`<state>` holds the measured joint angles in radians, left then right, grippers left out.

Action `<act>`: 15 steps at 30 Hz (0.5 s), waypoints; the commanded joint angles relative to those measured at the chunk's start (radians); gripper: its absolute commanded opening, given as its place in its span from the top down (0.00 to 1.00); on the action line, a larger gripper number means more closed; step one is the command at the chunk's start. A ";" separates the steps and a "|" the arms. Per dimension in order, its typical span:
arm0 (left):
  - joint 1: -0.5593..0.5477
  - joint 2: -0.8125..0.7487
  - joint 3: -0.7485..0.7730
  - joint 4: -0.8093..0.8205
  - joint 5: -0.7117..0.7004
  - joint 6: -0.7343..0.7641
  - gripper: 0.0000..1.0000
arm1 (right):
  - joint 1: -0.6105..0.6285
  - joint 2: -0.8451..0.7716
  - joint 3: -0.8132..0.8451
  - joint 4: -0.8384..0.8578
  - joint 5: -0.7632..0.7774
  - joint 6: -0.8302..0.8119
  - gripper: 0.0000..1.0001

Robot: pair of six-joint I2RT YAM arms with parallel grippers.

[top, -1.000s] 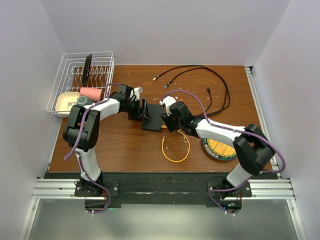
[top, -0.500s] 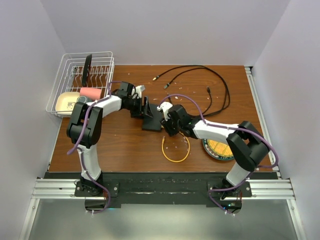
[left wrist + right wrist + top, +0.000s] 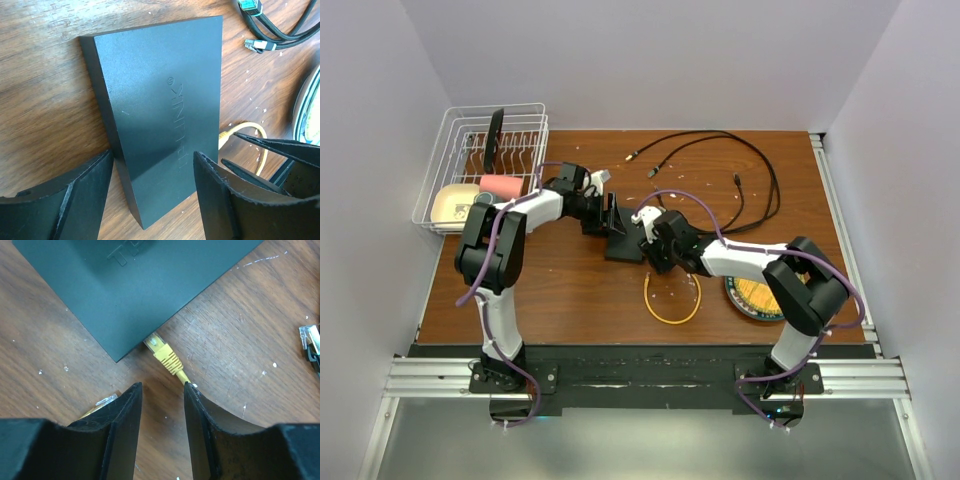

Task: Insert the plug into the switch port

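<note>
The switch (image 3: 621,243) is a flat matte-black box lying mid-table; it fills the left wrist view (image 3: 160,110) and the upper part of the right wrist view (image 3: 125,285). My left gripper (image 3: 607,214) (image 3: 152,157) is open, its fingers standing either side of the switch's near corner. The yellow plug (image 3: 163,354) lies with its tip against the switch's edge; the sockets themselves are hidden. My right gripper (image 3: 647,246) (image 3: 162,386) is open just behind the plug, holding nothing. The yellow cable (image 3: 671,300) loops toward the front, and its other plug (image 3: 104,401) lies beside my left finger.
A white wire rack (image 3: 460,140) with a pink cup and other items stands back left. Black cables (image 3: 740,165) with loose plugs (image 3: 259,45) sprawl at the back right. A round yellow-and-dark plate (image 3: 758,297) lies under the right arm.
The right gripper has slid left, closer to the switch's edge. The left gripper shifted slightly right at the switch's near corner during the first half second, then stayed.
</note>
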<state>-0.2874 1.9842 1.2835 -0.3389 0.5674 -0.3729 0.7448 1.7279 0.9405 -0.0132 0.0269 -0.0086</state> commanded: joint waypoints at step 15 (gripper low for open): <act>0.002 0.051 0.036 -0.015 0.042 0.038 0.32 | 0.001 0.004 0.040 0.048 0.074 -0.028 0.35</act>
<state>-0.2871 2.0014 1.2980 -0.3401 0.5945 -0.3550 0.7452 1.6993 0.9428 0.0162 0.0734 -0.0200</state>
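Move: The yellow plug in the switch's side lies about 2 cm ahead of the right hand, 3 cm to its left and 2 cm lower. From that hand the switch's middle is roughly 7 cm ahead, 8 cm left and 1 cm down; the cable's loose plug is 3 cm back, 3 cm left and 2 cm down; a black-cable plug is 10 cm ahead, 1 cm right and 2 cm down. From the left hand, the yellow plug is some 8 cm right, 2 cm back and 2 cm lower. The right hand lifts about 2 cm from beside the yellow plug, easing roughly 1 cm forward with a slight upward tip of the fingers, while they open from under half to about two thirds and leave the yellow cable clear between them. The left hand stays almost in place at the switch's left side, its open fingers straddling that edge and narrowing hardly at all. ##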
